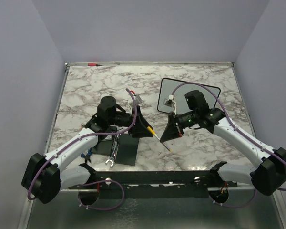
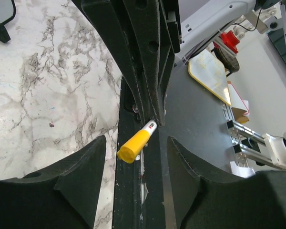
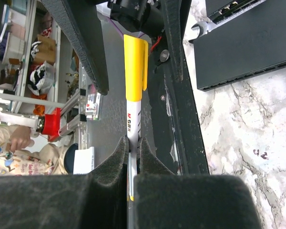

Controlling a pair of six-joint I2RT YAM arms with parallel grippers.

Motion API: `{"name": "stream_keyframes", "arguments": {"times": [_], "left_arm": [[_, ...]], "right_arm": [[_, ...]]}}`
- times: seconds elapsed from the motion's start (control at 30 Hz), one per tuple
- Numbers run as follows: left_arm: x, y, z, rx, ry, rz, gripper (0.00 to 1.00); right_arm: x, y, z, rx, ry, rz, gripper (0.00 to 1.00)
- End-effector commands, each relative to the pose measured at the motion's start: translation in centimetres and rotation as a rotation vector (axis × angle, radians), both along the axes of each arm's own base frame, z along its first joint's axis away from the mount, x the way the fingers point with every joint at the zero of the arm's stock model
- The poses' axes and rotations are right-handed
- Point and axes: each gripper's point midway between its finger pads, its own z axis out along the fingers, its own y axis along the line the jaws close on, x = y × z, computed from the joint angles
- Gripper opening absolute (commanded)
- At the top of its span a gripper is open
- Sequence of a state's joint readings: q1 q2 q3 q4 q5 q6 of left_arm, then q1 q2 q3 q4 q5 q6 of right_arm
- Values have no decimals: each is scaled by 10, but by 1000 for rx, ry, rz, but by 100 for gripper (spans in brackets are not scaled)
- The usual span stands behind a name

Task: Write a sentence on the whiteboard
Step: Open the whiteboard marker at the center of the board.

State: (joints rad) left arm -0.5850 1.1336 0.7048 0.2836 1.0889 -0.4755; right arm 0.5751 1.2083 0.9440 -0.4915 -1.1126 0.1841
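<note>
The whiteboard [image 1: 206, 97] stands propped at the back right of the marble table, and I see no lettering on it. Its corner also shows in the left wrist view [image 2: 1, 14]. My right gripper [image 1: 165, 138] [image 3: 132, 143] is shut on the white barrel of a marker [image 3: 134, 114], which has a yellow cap [image 1: 153, 130] on it. My left gripper [image 1: 149, 130] [image 2: 137, 141] is open. The marker's cap [image 2: 134, 146] lies between its fingers [image 2: 81, 181] with a gap on each side. The two grippers meet above the table's near middle.
Two flat black boxes [image 1: 127, 149] lie under the left arm with a wrench [image 1: 113, 153] between them; all show in the right wrist view, boxes [image 3: 248, 43] and wrench [image 3: 200, 30]. A red pen [image 1: 93, 64] lies at the far edge. A black rail [image 1: 157, 177] runs along the near edge.
</note>
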Motion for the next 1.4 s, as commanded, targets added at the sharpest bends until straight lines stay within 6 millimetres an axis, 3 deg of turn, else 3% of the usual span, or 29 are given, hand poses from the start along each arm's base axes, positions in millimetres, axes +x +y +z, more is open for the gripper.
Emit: {"name": "stream_keyframes", "arguments": {"times": [0.0, 0.13, 0.27, 0.47, 0.6, 0.87, 0.93, 1.13, 1.17, 1.2, 1.27, 1.33, 1.37], "left_arm": [[-6, -1, 4, -17, -19, -41, 55], [-6, -1, 4, -18, -18, -43, 40], [-7, -2, 4, -20, -17, -47, 45], [-9, -3, 3, -17, -10, -59, 45], [-10, -4, 4, -20, -12, -63, 39], [-11, -4, 4, -22, -9, -64, 36], [-11, -4, 4, -22, -10, -64, 31], [-15, -4, 5, -27, -13, -80, 0], [-15, -4, 6, -29, -19, -80, 0], [-14, -4, 7, -32, -26, -73, 0], [-11, -4, 11, -39, -44, -49, 0], [-6, -2, 16, -50, -66, -13, 0], [-1, -1, 19, -59, -79, 14, 0]], "right_arm": [[-9, 0, 9, 21, -1, 52, 0], [-9, -1, 9, 20, 0, 56, 0], [-11, 0, 8, 14, 0, 70, 0], [-11, 1, 11, 21, -10, 75, 0], [-10, 1, 10, 19, -11, 75, 0], [-13, 1, 10, 15, -13, 86, 0], [-12, 1, 11, 16, -18, 88, 0], [-8, 3, 10, 7, -31, 73, 0], [-5, 3, 10, 3, -39, 62, 0], [-2, 4, 10, 0, -51, 46, 4], [7, 7, 12, -1, -83, -7, 21], [13, 11, 22, 42, -113, -59, 52], [17, 12, 27, 70, -133, -87, 62]]}}
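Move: The whiteboard marker is already held by its white barrel in the right fingers, yellow cap about 5 cm ahead and 5 cm left of the right hand, nearly level with it. From the left hand the cap is right there between the half-open fingers, about 1 cm back and 1 cm right. The whiteboard lies some 33 cm ahead and 25 cm right of the left hand, the black panel about 11 cm left and 2 cm ahead, both over 20 cm below. The marker's yellow cap is taken between the left fingers, which close from about half open while that hand eases back roughly 1 cm. The right hand keeps its pinch on the barrel, creeping back under 1 cm, then at the very end opens to about half, letting go as it comes forward again by about as much. ##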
